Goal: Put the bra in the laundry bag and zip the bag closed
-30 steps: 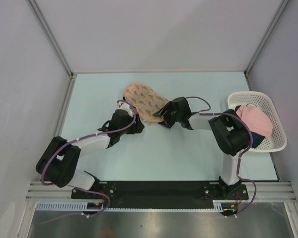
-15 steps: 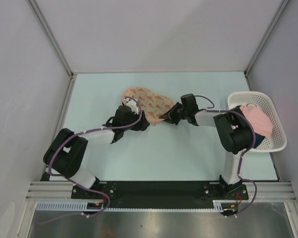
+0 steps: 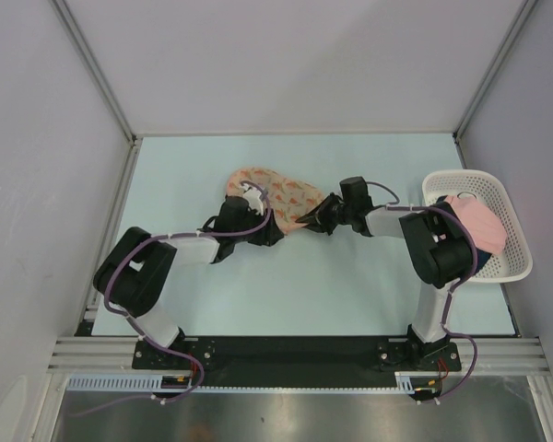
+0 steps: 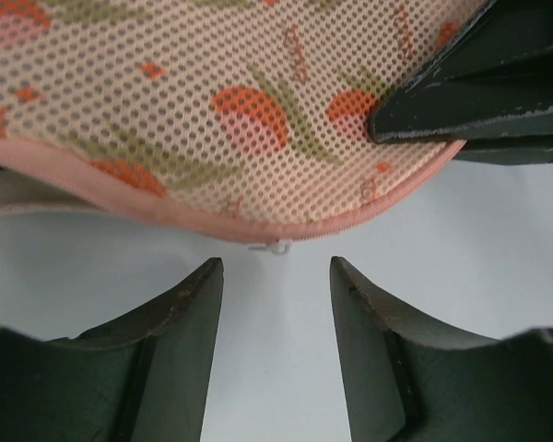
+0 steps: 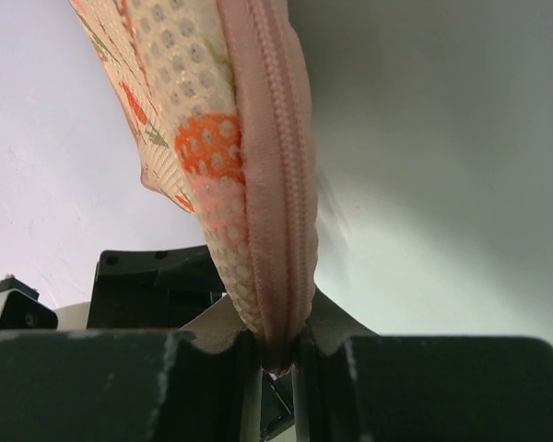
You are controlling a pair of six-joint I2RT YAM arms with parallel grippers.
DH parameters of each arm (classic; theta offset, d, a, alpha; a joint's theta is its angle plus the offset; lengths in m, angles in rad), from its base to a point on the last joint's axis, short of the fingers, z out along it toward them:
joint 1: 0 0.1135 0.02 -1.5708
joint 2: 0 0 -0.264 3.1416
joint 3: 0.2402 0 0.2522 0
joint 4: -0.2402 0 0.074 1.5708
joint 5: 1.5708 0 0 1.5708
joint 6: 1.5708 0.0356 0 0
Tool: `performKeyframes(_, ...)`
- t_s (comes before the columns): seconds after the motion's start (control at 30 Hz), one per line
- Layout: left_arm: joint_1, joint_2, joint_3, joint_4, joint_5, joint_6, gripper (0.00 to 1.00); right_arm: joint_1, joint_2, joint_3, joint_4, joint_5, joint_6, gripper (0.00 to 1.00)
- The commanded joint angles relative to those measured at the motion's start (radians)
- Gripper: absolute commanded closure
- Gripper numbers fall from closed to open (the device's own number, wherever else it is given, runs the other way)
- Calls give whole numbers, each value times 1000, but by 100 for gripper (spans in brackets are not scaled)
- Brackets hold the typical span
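The laundry bag (image 3: 269, 194), peach mesh with orange leaf print, lies on the table between both arms. My right gripper (image 3: 313, 219) is shut on its right end; in the right wrist view the pink zipped rim (image 5: 278, 184) is pinched between the jaws (image 5: 278, 354). My left gripper (image 4: 276, 276) is open just short of the bag's near edge (image 4: 212, 138), nothing between its fingers. A small white zip pull (image 4: 276, 247) hangs from the rim right in front of the fingertips. From above, the left gripper (image 3: 264, 230) sits under the bag's near side. The bra is hidden.
A white lattice basket (image 3: 514, 262) stands at the right edge of the table, holding a pink folded cloth (image 3: 476, 223) and a dark blue cloth (image 3: 480, 262). The right gripper's dark fingers (image 4: 470, 92) show at the top right of the left wrist view.
The right gripper has shut on the bag's right end and drawn it slightly rightward. The left arm has swung right to the bag's near edge, its jaws narrowing a little.
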Motion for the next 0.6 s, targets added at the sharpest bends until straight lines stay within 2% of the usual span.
performKeyframes(0.0,-6,32,60,81,42,40,45,-1,-60,-11,71,-54,25,91)
performKeyframes(0.3,-7,76,72,122,43,25,49,-1,-66,-21,96,-74,44,94)
performKeyframes(0.33,-9,69,62,136,36,20,55,-1,-68,-24,94,-73,41,94)
performKeyframes(0.5,-9,61,55,145,-13,20,68,0,-66,-41,123,-87,63,95)
performKeyframes(0.53,-9,64,63,136,-21,22,77,2,-65,-47,128,-91,64,95)
performKeyframes(0.57,-9,64,65,129,-50,20,81,2,-69,-50,128,-91,66,96)
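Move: The zipper pull hangs off the laundry bag's near edge, about 2 cm ahead of the left fingertips, 1 cm to their right and about level with them. Some 4 cm ahead and 6 cm right of the left hand, 2 cm higher, is the bag corner that the right fingers hold. The bag's body spreads about 10 cm ahead, slightly left and 3 cm lower. From the right hand the pull lies about 5 cm left, 2 cm back and 2 cm below. The left fingertips close around the little zipper pull, from about half open to a quarter, after the hand has eased roughly 2 cm forward and right, in under the bag's edge. The right hand keeps its pinch on the zipped corner beside it, rising about 1 cm. ##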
